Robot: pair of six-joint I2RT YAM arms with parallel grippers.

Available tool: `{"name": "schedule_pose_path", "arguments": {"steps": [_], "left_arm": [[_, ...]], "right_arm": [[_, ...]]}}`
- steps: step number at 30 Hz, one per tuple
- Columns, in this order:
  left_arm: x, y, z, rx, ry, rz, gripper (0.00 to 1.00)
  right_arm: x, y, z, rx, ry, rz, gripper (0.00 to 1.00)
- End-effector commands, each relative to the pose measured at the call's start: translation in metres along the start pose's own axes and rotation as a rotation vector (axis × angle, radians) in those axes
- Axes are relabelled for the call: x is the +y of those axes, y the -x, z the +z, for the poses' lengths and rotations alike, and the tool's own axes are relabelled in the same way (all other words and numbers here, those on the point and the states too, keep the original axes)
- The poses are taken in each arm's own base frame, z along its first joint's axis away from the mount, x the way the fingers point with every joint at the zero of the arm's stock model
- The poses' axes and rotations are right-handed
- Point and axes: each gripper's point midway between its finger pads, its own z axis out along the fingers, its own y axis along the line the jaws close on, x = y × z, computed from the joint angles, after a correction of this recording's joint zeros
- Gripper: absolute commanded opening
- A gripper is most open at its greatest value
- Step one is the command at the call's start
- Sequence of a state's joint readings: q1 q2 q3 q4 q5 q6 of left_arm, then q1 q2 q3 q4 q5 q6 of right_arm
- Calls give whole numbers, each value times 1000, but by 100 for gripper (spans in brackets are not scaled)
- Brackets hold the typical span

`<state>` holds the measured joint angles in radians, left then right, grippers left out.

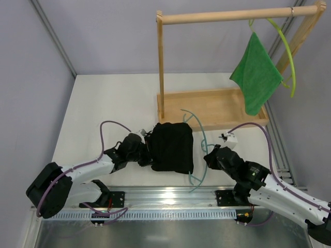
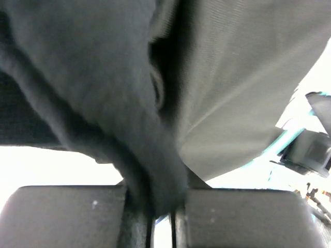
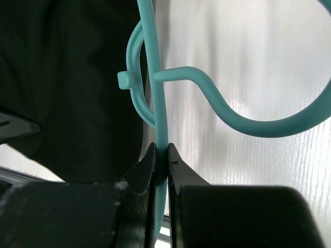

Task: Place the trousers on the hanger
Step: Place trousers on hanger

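The black trousers [image 1: 173, 147] hang folded in a block above the table's middle, draped over the teal hanger [image 1: 201, 150], whose thin frame shows along their right side. My left gripper [image 1: 149, 151] is at the trousers' left edge, shut on a pinched fold of the dark fabric [image 2: 155, 170]. My right gripper [image 1: 211, 157] is on the right, shut on the hanger's thin teal bar [image 3: 158, 103]. In the right wrist view the hanger's hook [image 3: 248, 113] curves off to the right and the trousers [image 3: 67, 88] fill the left.
A wooden rack with a tray base [image 1: 217, 108] stands behind, its top rail [image 1: 232, 15] carrying a bright green cloth [image 1: 257, 75] on a yellow-green hanger [image 1: 287, 51]. A metal rail [image 1: 165, 196] runs along the near table edge between the arm bases.
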<state>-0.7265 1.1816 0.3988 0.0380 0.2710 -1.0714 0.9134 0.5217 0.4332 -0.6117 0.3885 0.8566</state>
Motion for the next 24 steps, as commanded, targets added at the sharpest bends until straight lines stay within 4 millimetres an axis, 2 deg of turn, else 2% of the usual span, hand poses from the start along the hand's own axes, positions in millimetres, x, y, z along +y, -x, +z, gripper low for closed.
{"name": "schedule_pose_path", "arguments": {"steps": [1, 3, 4, 6, 7, 10, 15, 18, 19, 20, 24], "left_arm": [[-32, 31, -21, -105, 12, 16, 1], [-34, 34, -32, -110, 61, 10, 1], [-51, 45, -41, -140, 41, 20, 1], [-56, 48, -49, -131, 74, 26, 1], [-67, 54, -53, -141, 66, 33, 1], [-72, 57, -56, -129, 87, 43, 1], [-87, 59, -57, -123, 44, 30, 1], [-88, 61, -60, -120, 59, 37, 0], [-86, 60, -60, -115, 71, 49, 2], [-80, 58, -62, -105, 101, 53, 16], [-58, 51, -66, -98, 177, 63, 32]], "right_arm": [[5, 0, 10, -39, 26, 72, 3], [4, -3, 15, -43, 28, 84, 4], [-1, -9, 19, -38, 15, 88, 4], [-4, -14, 25, -35, 4, 97, 4], [-4, -17, 29, -34, 10, 110, 4], [-6, -30, 38, 1, -1, 117, 4], [1, -31, 49, -14, 23, 160, 4], [0, -33, 53, -13, 19, 167, 4], [0, -34, 53, -12, 20, 169, 4], [0, -35, 52, -9, 22, 172, 4], [-2, -32, 48, -19, 23, 178, 4]]}}
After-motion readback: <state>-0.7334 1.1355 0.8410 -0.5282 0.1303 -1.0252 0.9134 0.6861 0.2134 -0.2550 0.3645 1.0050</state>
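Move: The left hand has the trousers' left edge pinched low over the table; the teal hanger they go on stands about 20 cm to its right, about level with it in reach. The foot of the rack's left post is some 14 cm ahead and 5 cm to the right of this hand. The right hand holds the hanger near its hook, and the trousers' middle lies about 14 cm to its left, 1 cm farther out and 7 cm below. Left hand lifts the pinched trousers' edge about 9 cm, then part-opens; right lowers the hanger 6 cm. ##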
